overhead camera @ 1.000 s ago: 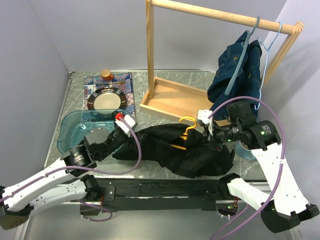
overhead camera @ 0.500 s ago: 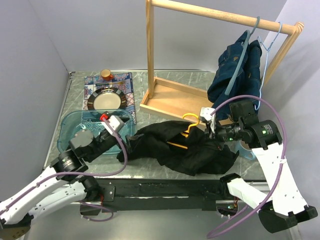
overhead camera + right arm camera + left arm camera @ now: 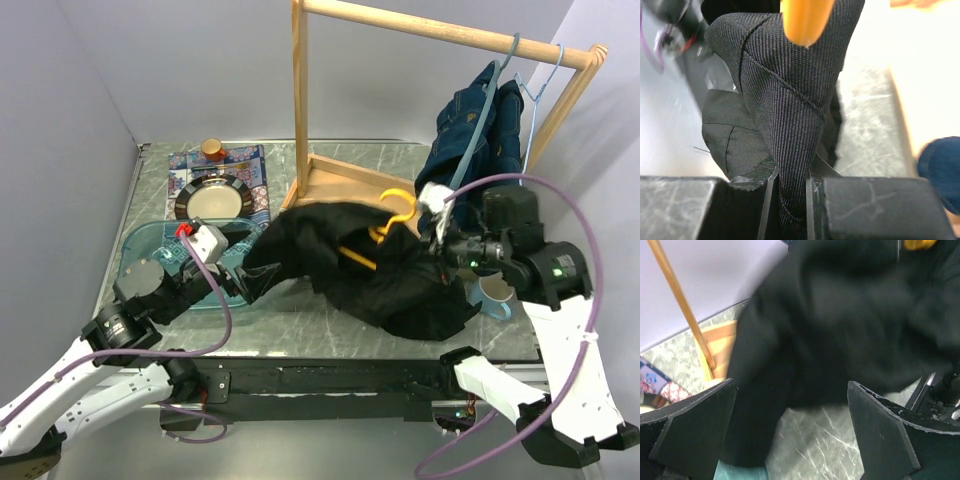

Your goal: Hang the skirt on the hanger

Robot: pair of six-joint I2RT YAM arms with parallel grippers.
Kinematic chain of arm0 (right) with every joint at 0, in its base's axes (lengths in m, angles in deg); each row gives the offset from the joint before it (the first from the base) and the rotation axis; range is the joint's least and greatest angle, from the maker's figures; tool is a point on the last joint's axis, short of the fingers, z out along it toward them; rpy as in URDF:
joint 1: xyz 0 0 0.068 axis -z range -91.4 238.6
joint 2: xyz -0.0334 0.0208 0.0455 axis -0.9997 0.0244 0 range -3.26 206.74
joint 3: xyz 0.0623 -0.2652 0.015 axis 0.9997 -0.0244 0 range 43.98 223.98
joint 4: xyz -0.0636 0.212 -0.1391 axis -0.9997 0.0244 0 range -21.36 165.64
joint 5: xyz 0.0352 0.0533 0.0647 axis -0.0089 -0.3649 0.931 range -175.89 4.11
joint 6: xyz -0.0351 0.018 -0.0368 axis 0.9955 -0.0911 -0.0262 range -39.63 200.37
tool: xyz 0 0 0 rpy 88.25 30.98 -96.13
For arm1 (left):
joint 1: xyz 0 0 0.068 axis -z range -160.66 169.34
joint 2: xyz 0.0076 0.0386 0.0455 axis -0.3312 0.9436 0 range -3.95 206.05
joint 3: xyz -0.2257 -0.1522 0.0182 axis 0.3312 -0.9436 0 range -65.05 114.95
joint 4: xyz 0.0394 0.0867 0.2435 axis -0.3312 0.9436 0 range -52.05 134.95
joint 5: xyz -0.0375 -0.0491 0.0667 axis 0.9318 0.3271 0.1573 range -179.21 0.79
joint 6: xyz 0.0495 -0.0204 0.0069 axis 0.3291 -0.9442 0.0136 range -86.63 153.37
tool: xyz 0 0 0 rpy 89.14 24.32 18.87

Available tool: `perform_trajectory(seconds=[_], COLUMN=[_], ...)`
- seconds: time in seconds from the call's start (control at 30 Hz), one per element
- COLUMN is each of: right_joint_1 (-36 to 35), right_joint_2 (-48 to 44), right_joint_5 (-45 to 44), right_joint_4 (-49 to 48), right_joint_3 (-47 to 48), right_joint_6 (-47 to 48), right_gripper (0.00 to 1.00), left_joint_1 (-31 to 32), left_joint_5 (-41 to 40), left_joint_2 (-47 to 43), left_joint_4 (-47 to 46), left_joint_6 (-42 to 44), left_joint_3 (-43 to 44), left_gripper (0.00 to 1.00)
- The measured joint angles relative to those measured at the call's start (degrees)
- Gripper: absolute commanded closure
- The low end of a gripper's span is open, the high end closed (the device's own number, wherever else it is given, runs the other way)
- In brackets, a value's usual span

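The black skirt [image 3: 350, 260] hangs lifted above the table, draped over a yellow hanger [image 3: 392, 212] whose hook shows at its top. My right gripper [image 3: 440, 235] is shut on a fold of the skirt [image 3: 790, 125], with the yellow hanger [image 3: 805, 20] just above the pinch. My left gripper [image 3: 245, 275] is open and empty, drawn back from the skirt's left edge; in the left wrist view the skirt [image 3: 840, 320] hangs ahead of my open fingers [image 3: 890, 435], over bare table.
A wooden rack [image 3: 340, 190] stands at the back with a rail [image 3: 450, 35] holding a denim garment [image 3: 470, 140] on a blue hanger. A blue tub [image 3: 150, 255], a plate [image 3: 210, 200] on a patterned mat and a light blue cup [image 3: 495, 295] are on the table.
My right gripper has lifted the skirt and hanger up and back toward the rack. My left gripper has let go of the skirt and drawn back to the left.
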Motion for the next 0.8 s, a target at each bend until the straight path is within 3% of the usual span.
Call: perform_trajectory(seconds=[0.4, 0.8], right_joint_1=[1.11, 4.20], right_joint_2=[9.03, 18.14], right_joint_5=[-8.55, -16.74], right_joint_4=[-10.14, -15.08], right_joint_3=[17.49, 21.20], right_joint_6=[-20.68, -33.64], right_gripper=[1.00, 1.00], left_joint_1=[-0.09, -0.09], left_joint_5=[-3.87, -5.84], left_joint_2=[-13.53, -14.88], left_joint_4=[2.03, 4.59], left_joint_6=[-5.57, -6.60], left_joint_3=[-4.74, -5.49], left_gripper=[0.03, 0.03])
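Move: The rack's wooden rod, where the yellow hanger with the black skirt is bound, stretches across about 28 cm straight ahead of the right hand and some 21 cm above it. The hung denim skirts are roughly 20 cm ahead and 7 cm to its right, a little higher; the blue mug stands about 7 cm ahead, 15 cm right and 17 cm below. From the left hand that stretch of rod lies about 27 cm ahead, 31 cm right and 21 cm up. The black skirt on the yellow hanger, still pinched in the right fingers, is carried about 13 cm forward towards the rod, rising nearly 10 cm early on and then travelling almost level. The right wrist turns some 30 degrees clockwise as its left side tips up. The left hand, already empty and open, backs off to the left, away from the skirt. ##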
